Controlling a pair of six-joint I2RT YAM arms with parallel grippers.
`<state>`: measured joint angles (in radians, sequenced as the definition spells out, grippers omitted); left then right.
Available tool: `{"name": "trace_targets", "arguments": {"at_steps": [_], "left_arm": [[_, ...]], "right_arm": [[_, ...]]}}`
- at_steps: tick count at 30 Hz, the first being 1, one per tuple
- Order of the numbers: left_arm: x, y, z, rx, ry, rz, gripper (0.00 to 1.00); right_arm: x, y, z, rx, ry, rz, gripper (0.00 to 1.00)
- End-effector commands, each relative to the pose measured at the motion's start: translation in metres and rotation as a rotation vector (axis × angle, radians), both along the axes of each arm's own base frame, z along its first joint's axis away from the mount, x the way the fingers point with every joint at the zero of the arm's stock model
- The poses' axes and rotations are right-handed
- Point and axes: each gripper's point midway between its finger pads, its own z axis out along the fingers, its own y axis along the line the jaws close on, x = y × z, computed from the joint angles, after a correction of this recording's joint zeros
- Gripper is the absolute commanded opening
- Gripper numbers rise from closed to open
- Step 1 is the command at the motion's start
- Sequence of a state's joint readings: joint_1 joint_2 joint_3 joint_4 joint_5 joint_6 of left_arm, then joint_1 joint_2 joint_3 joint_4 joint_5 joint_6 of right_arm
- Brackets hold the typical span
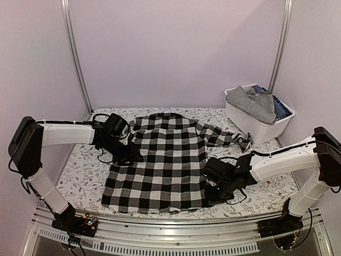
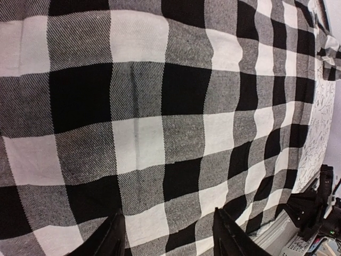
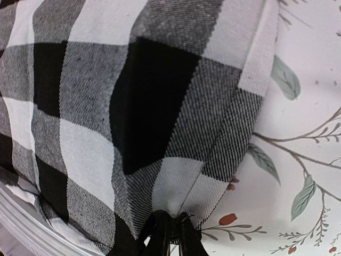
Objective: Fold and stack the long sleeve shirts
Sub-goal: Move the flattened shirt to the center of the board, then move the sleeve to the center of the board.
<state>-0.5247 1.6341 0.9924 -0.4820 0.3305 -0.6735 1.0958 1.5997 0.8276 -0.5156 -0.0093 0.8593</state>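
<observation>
A black-and-white checked long sleeve shirt [image 1: 160, 160] lies spread flat on the table, one sleeve [image 1: 221, 136] stretched to the right. My left gripper [image 1: 129, 154] sits at the shirt's left edge. In the left wrist view it [image 2: 170, 240] is open, its fingers [image 2: 114, 237] apart just above the checked cloth [image 2: 160, 122], with nothing between them. My right gripper [image 1: 209, 188] is at the shirt's lower right edge. The right wrist view shows it [image 3: 170, 226] shut on the hem of the checked cloth [image 3: 160, 106].
A white bin [image 1: 254, 128] stands at the back right, holding a grey shirt [image 1: 249, 101] and a dark blue patterned one [image 1: 273, 102]. A floral cloth [image 1: 85, 170] covers the table. An aluminium rail [image 1: 176, 224] runs along the near edge.
</observation>
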Motion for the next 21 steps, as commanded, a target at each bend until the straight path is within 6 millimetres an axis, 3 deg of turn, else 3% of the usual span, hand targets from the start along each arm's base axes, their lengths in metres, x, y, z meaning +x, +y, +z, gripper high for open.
{"name": "trace_targets", "arguments": {"at_steps": [1,5,7,13,16,21], "left_arm": [[-0.004,-0.007,-0.011,-0.012,-0.005,-0.046,0.55],[-0.007,-0.007,-0.013,-0.010,-0.002,-0.056,0.55],[-0.007,-0.007,-0.011,-0.010,-0.011,-0.059,0.55],[-0.001,-0.009,0.005,-0.008,-0.066,-0.068,0.55],[0.003,-0.013,0.017,-0.015,-0.096,-0.078,0.55],[0.009,-0.020,0.035,-0.034,-0.139,-0.088,0.55]], "right_arm": [[-0.011,-0.013,0.002,-0.019,0.049,-0.060,0.17],[0.039,-0.030,0.034,-0.044,-0.083,-0.123,0.43],[0.067,-0.043,0.052,-0.049,-0.152,-0.173,0.50],[0.148,-0.116,0.094,-0.092,-0.391,-0.434,0.57],[0.176,-0.153,0.108,-0.105,-0.478,-0.578,0.60],[0.211,-0.194,0.133,-0.077,-0.610,-0.751,0.65]]}}
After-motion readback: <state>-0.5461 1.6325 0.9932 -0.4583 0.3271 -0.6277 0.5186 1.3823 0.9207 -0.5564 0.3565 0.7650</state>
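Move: The right fingers are shut on the shirt's lower right corner, at the hand point. Its right sleeve's cuff lies about 27 cm ahead of them and 17 cm to the right, at about the same height. The white basket stands roughly 9 cm beyond that cuff and 8 cm farther right. From the left hand, low over the shirt, the cuff is some 12 cm ahead, 45 cm right and 6 cm below. The right hand opens off the shirt's corner and swings about 25 cm forward-right towards the cuff, rising 10 cm. ##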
